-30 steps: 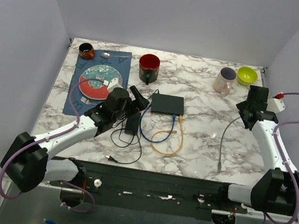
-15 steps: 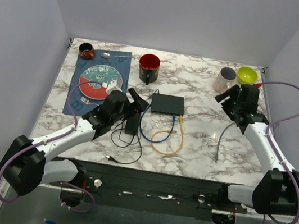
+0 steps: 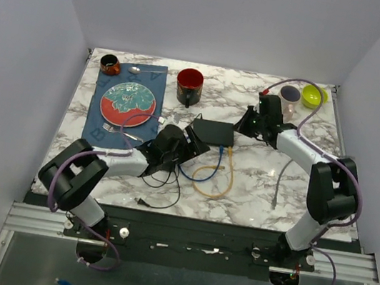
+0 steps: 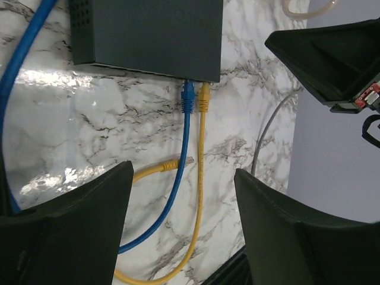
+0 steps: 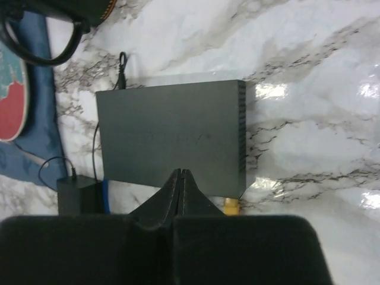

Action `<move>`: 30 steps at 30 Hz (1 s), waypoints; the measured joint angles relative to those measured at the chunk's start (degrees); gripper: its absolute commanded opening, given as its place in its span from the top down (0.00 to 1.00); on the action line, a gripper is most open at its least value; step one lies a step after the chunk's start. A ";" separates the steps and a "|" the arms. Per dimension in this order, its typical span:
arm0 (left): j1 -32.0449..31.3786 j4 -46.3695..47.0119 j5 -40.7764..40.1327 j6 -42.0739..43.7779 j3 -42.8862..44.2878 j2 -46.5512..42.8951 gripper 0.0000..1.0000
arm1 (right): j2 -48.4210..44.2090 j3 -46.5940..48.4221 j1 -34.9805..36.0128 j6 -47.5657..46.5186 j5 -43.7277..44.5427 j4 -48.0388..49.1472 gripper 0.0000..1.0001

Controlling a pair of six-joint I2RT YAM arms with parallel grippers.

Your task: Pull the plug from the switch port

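The dark switch (image 3: 213, 132) lies mid-table. A blue plug (image 4: 188, 98) and a yellow plug (image 4: 203, 98) sit side by side in its front ports, and their cables run toward the near edge. My left gripper (image 4: 182, 178) hovers open over those two cables just in front of the switch (image 4: 148, 29), with nothing between its fingers. In the top view the left gripper (image 3: 192, 140) is at the switch's near-left corner. My right gripper (image 5: 180, 172) is shut and empty above the switch (image 5: 172, 133); from above the right gripper (image 3: 246, 125) is at its right end.
A red mug (image 3: 189, 84) stands behind the switch. A pink mug (image 3: 287, 101) and a green bowl (image 3: 314, 96) are at the back right. A plate (image 3: 128, 101) rests on a blue mat (image 3: 98, 131) at the left. A loose grey cable (image 3: 282, 179) lies at the right, a black cable (image 3: 156, 194) near the front.
My right arm swung left from the table's right side to the switch, and its jaws shut. My left gripper slid closer to the switch's front and narrowed slightly.
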 measured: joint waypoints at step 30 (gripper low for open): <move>2.45 -5.68 5.05 -0.02 12.63 18.88 0.57 | 29.38 31.82 -0.15 3.13 1.33 -10.80 0.99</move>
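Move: For my left hand, the blue plug in the switch's near side lies about 8 cm ahead, 6 cm to the right and 9 cm below. The seated yellow plug is 3 cm right of it, the loose yellow plug 7 cm nearer me and 1 cm right of it. From my right hand the switch's middle is some 4 cm ahead, 7 cm left and 9 cm down, the blue plug 1 cm back and 4 cm left, the mug 18 cm ahead and 17 cm left. I carry my shut right hand about 10 cm forward, with a little left, over the right part of the switch, then sink it some 6 cm just beyond the back edge. Meanwhile my left hand drops about 7 cm, easing forward and a bit right towards the blue plug, tipping about 10 degrees further down while its wide-open fingers narrow to under half. ##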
